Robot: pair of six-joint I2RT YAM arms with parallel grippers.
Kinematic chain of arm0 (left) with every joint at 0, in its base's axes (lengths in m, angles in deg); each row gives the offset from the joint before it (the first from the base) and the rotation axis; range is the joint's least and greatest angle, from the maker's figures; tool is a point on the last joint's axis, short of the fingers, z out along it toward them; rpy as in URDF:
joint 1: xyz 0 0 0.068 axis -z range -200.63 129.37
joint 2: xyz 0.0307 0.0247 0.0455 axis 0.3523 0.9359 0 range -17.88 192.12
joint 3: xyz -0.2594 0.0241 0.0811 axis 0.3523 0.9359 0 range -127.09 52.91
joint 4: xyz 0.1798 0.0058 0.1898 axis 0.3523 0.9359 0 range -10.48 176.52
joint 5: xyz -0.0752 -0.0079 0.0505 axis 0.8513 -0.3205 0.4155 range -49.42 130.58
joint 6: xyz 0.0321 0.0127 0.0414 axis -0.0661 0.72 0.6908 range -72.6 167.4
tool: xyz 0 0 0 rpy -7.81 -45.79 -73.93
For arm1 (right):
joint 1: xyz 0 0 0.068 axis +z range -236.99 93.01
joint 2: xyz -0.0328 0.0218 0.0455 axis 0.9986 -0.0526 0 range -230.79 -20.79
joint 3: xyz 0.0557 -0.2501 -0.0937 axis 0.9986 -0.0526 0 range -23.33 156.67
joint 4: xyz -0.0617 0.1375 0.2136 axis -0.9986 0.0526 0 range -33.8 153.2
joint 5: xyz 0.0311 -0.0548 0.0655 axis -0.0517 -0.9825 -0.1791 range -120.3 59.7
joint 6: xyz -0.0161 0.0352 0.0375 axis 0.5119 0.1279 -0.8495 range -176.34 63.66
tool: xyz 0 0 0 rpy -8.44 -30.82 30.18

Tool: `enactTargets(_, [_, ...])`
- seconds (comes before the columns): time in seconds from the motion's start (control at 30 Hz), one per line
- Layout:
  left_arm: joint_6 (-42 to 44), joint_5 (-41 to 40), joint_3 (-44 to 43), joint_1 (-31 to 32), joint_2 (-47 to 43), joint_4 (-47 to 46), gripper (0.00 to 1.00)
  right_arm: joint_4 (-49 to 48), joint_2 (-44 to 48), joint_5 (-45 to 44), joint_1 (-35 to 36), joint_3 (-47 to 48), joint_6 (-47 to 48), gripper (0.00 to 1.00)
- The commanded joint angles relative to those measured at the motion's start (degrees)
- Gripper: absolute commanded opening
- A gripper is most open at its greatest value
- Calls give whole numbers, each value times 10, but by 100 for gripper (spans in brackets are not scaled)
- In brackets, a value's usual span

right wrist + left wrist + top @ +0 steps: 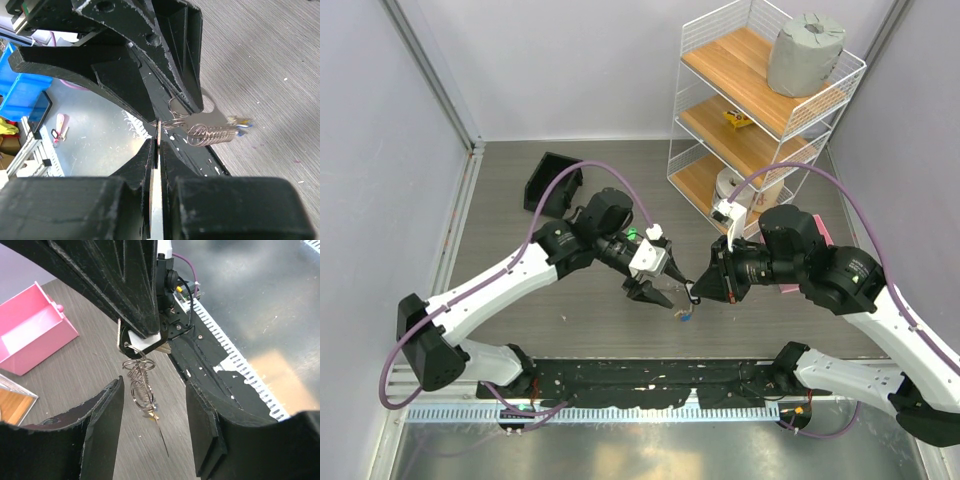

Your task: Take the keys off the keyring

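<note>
The keyring [141, 385], a coil of thin silver wire rings, hangs in the air above the wooden tabletop. My right gripper [159, 145] is shut on a thin flat metal piece [158, 131] at the keyring's top end. Small keys [152, 413] with blue and yellow heads dangle blurred from the bottom ring. In the right wrist view the keyring [212, 134] stretches away from my fingers, with the keys [239, 122] at its far end. My left gripper [155, 405] is open, one finger on either side of the hanging rings, touching nothing. From above, both grippers meet at mid-table over the keys [686, 315].
A white wire shelf [760, 110] with wooden boards stands at the back right, a grey roll [805, 55] on top. A black box [550, 180] lies at the back left. A pink box [30, 335] sits by the shelf behind the right arm.
</note>
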Motion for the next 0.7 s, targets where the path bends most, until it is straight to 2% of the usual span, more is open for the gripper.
enactTargets(0.0, [4, -29, -16, 1, -19, -17, 58, -24, 10, 19, 4, 15, 3, 5])
enactTargets(0.2, [13, -16, -81, -14, 2, 44, 58, -24, 10, 30, 4, 9, 7, 5])
enactTargets(0.37, [51, -2, -164, -23, 43, 136, 58, -21, 7, 40, 4, 9, 16, 5])
enactTargets(0.47, [96, 23, -228, -24, 87, 219, 59, -22, 3, 41, 4, 11, 18, 6])
enactTargets(0.6, [184, 58, -331, -24, 160, 400, 58, -18, 0, 40, 4, 18, 21, 6])
enactTargets(0.67, [226, 66, -367, -24, 186, 459, 58, -11, -1, 36, 3, 24, 24, 5])
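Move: The keyring hangs from the right fingertips. Its wire rings are about 2 cm to the right of the left hand's point, level with it and neither ahead nor back, close to the parted tips. From the right hand they are 1 cm to the left, level. The coil hangs about 4 cm below the rings and 1 cm back, and the blue and yellow tags hang about 9 cm below the rings and 2 cm back. Right fingertips keep pinching the keyring's black piece, almost still, while the left hand withdraws from beside the rings with its fingers still parted. It eases about 1 cm forward, then rises away from the keyring, ending some 5 cm higher and 3 cm farther forward with a slight drift right; its wrist hardly turns. ##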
